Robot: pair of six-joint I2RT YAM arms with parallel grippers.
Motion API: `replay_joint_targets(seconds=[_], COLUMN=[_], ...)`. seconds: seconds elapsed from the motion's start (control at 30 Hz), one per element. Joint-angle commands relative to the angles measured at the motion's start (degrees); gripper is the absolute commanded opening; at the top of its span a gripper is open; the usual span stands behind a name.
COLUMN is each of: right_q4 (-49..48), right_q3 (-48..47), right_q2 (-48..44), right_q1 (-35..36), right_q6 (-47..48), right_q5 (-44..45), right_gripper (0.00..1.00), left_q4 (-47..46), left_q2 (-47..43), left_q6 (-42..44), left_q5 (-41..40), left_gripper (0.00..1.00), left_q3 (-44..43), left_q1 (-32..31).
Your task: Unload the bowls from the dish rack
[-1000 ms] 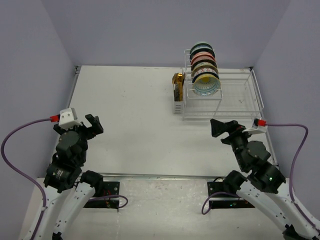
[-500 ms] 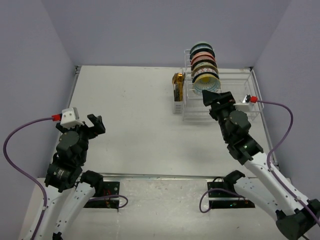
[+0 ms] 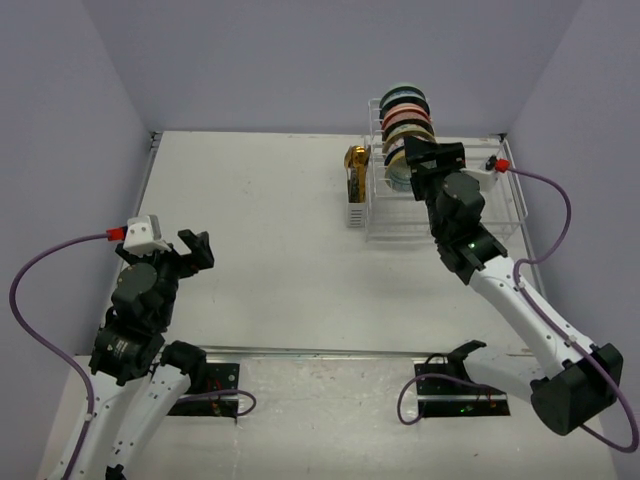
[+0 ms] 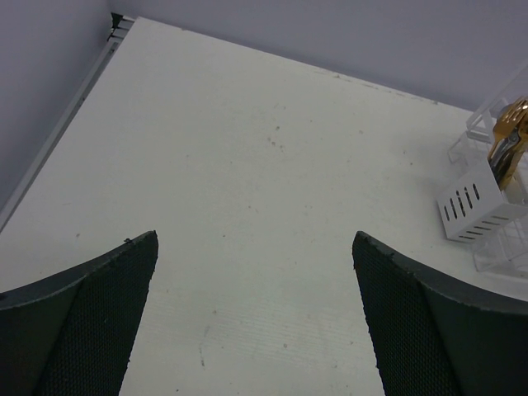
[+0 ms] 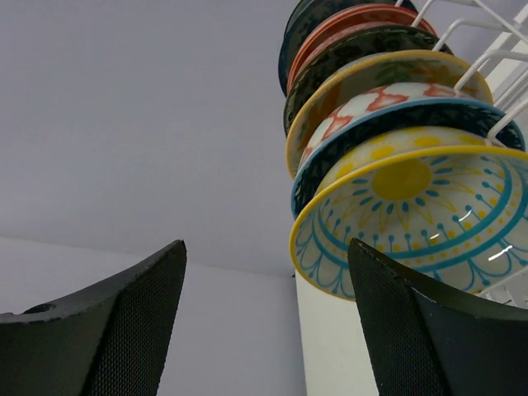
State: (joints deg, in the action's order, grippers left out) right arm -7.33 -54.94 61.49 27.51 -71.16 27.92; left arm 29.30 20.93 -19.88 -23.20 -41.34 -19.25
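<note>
Several bowls [image 3: 404,112] stand on edge in a row in the upright slots of the white wire dish rack [image 3: 482,205] at the back right. In the right wrist view the nearest bowl [image 5: 412,210] shows a cream inside with a yellow centre, teal lines and a yellow rim. More bowls [image 5: 363,58] are lined up behind it. My right gripper [image 3: 430,158] [image 5: 266,318] is open right at that nearest bowl. The bowl's left rim shows between the fingers, and the right finger [image 5: 429,330] overlaps its lower edge. My left gripper [image 3: 190,248] [image 4: 256,313] hangs open over bare table at the left.
Gold cutlery stands in a white slotted holder [image 4: 474,206] on the rack's left side. The rack's low wire basket [image 3: 500,180] extends to the right. Purple walls close in the table at the back and on both sides.
My right arm has stretched forward from the near right up to the rack's nearest bowl, and its jaws have narrowed a little. The left arm has barely shifted.
</note>
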Motion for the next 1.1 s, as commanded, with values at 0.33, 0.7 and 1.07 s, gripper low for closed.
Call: replay_joint_targets(seconds=[0.33, 0.7, 1.07], right_q4=[1.18, 0.74, 0.21], right_q3=[-3.69, -0.26, 1.06], right_q2=[5.74, 3.46, 1.96], right_q1=[-5.45, -5.53, -5.45], right_q6=[-9.17, -11.02, -12.17], right_q5=[-2.00, 0.99, 0.99], right_gripper=[0.59, 0.32, 0.17], left_q4=[-3.28, -3.28, -3.28], left_q2=[-0.80, -0.80, -0.89], left_q6=[1.77, 1.86, 1.86], left_q5=[1.76, 1.84, 1.93], left_gripper=[1.00, 1.00, 1.00], left_q3=[0.74, 0.74, 0.74], left_q1=[0.44, 0.44, 0.44])
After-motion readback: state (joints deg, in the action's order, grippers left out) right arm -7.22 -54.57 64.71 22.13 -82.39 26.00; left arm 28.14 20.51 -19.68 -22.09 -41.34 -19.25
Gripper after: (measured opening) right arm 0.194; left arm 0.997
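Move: The nearest bowl, yellow-rimmed and standing on edge in the dish rack, has its middle about 4 cm ahead of the right hand, 3 cm to its right and 8 cm lower. The blue-rimmed bowl nests some 3 cm beyond it. The cutlery holder sits roughly 13 cm to the right hand's left, about 1 cm ahead and 14 cm down. From the left hand, the yellow-rimmed bowl is about 20 cm ahead, 55 cm right, near its height. The right hand's fingers close from wide open until they pinch the top rim of the yellow-rimmed bowl, one fingertip on each side of the rim. To get there, it pushes forward about 3.5 cm while sinking some 2.5 cm and edging 2 cm right, then eases back and up about 1 cm each as the fingers shut; the wrist rolls about 10 degrees, left side rising. ##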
